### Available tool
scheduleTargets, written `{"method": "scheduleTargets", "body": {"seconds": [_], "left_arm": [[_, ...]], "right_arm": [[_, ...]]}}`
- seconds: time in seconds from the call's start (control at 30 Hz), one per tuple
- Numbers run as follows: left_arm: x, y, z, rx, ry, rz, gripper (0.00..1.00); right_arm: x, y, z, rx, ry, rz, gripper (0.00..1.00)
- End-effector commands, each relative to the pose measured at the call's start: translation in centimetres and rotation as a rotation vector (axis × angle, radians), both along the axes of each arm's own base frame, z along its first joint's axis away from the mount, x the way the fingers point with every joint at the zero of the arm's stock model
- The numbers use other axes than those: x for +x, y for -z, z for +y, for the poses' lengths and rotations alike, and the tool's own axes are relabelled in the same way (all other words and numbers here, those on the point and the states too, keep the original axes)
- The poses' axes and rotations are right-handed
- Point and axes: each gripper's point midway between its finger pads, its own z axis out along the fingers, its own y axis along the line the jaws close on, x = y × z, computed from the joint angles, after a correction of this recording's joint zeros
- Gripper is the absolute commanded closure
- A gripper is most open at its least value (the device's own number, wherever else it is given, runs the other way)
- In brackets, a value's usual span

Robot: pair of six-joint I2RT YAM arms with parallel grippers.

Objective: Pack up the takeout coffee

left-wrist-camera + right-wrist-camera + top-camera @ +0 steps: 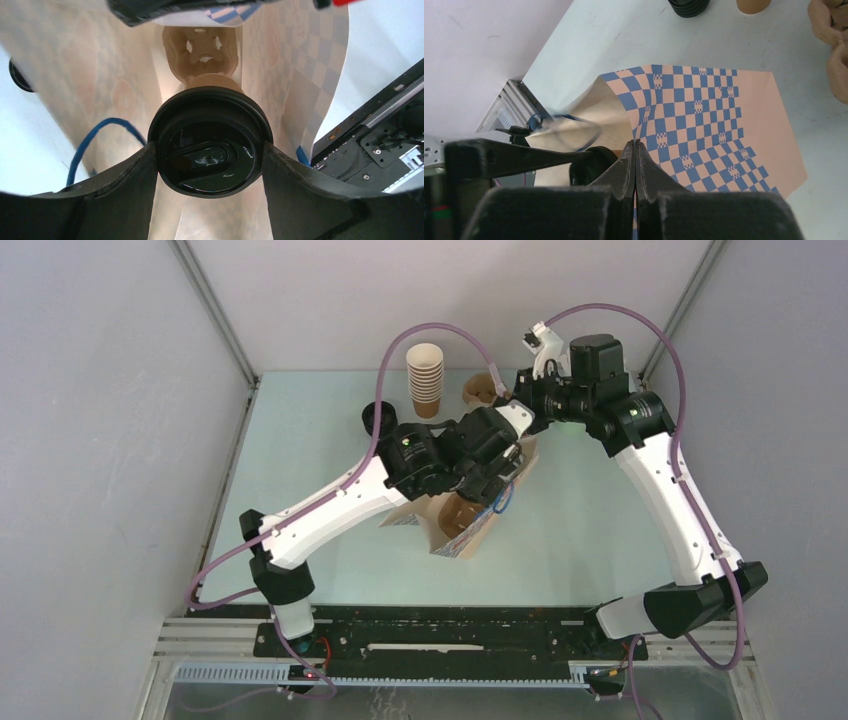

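The takeout coffee (215, 81) is a brown paper cup under a black lid (210, 150). My left gripper (210, 149) is shut on it, one finger on each side of the lid, inside the mouth of a blue-checked paper bag (458, 532). A brown pulp tray (200, 47) lies deep in the bag beyond the cup. My right gripper (635, 146) is shut on the bag's (704, 115) upper edge and holds it open. From above, the left gripper (490, 475) covers the bag's opening and the right gripper (520, 425) is just behind it.
A stack of kraft cups (425, 380) stands at the back of the table. A stack of black lids (378, 420) is to its left and pulp trays (480, 390) to its right. A blue bag handle (95, 137) loops beside the left finger.
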Motion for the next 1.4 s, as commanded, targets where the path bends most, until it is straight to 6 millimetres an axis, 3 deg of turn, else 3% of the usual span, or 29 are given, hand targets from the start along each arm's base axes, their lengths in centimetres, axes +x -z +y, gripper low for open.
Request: {"method": "scheduleTargets", "body": {"seconds": [0.0,0.13,0.3,0.5,0.77,1.17,1.37], "left_arm": [[0.0,-0.6,-0.4,-0.043,0.027,-0.036,0.6],[0.1,-0.2,0.1,-0.026,0.009,-0.036,0.61],[0.0,-1.6,1.3,-0.034,0.003,-0.055,0.62],[0.1,-0.5,0.4,-0.024,0.027,-0.04,0.61],[2.3,1.2,0.7,0.03,-0.039,-0.085,0.63],[3.9,4.0,-0.3,0.063,-0.049,-0.097,0.63],[4.8,5.0,0.1,0.06,-0.064,-0.091,0.64]], "right_arm": [[0.2,-0.9,0.5,0.052,-0.045,-0.015,1.0],[0.5,-0.7,0.5,0.055,-0.043,-0.006,1.0],[0.4,-0.5,0.5,0.056,-0.046,0.003,1.0],[-0.3,-0.9,1.2,0.083,-0.11,-0.018,1.0],[-0.6,-1.5,1.3,0.106,-0.118,-0.029,1.0],[1.4,2.0,0.9,0.146,-0.064,0.119,1.0],[2.2,2.2,0.2,0.169,-0.033,0.14,1.0]]}}
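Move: The cup holder in the bottom of the paper bag, where the lidded cup in my left hand is going, lies about 5 cm ahead of that hand, 1 cm to its right and some 18 cm below. The bag rim pinched by my right hand is about 8 cm ahead, 4 cm right and 3 cm above; the cup stack is roughly 27 cm ahead, 10 cm left and 12 cm lower. From my right hand the holder lies about 3 cm back, 1 cm left and 22 cm down. Keeping my left grip on the black lid, I dip the cup a couple of centimetres into the bag, ease it partway back up, then push it down and forward towards the holder, ending some 5 cm lower and 3 cm farther out. My right fingers stay shut on the rim, drift slightly left, then carry it about 3 cm down and 2 cm forward, tipping a little downward. ##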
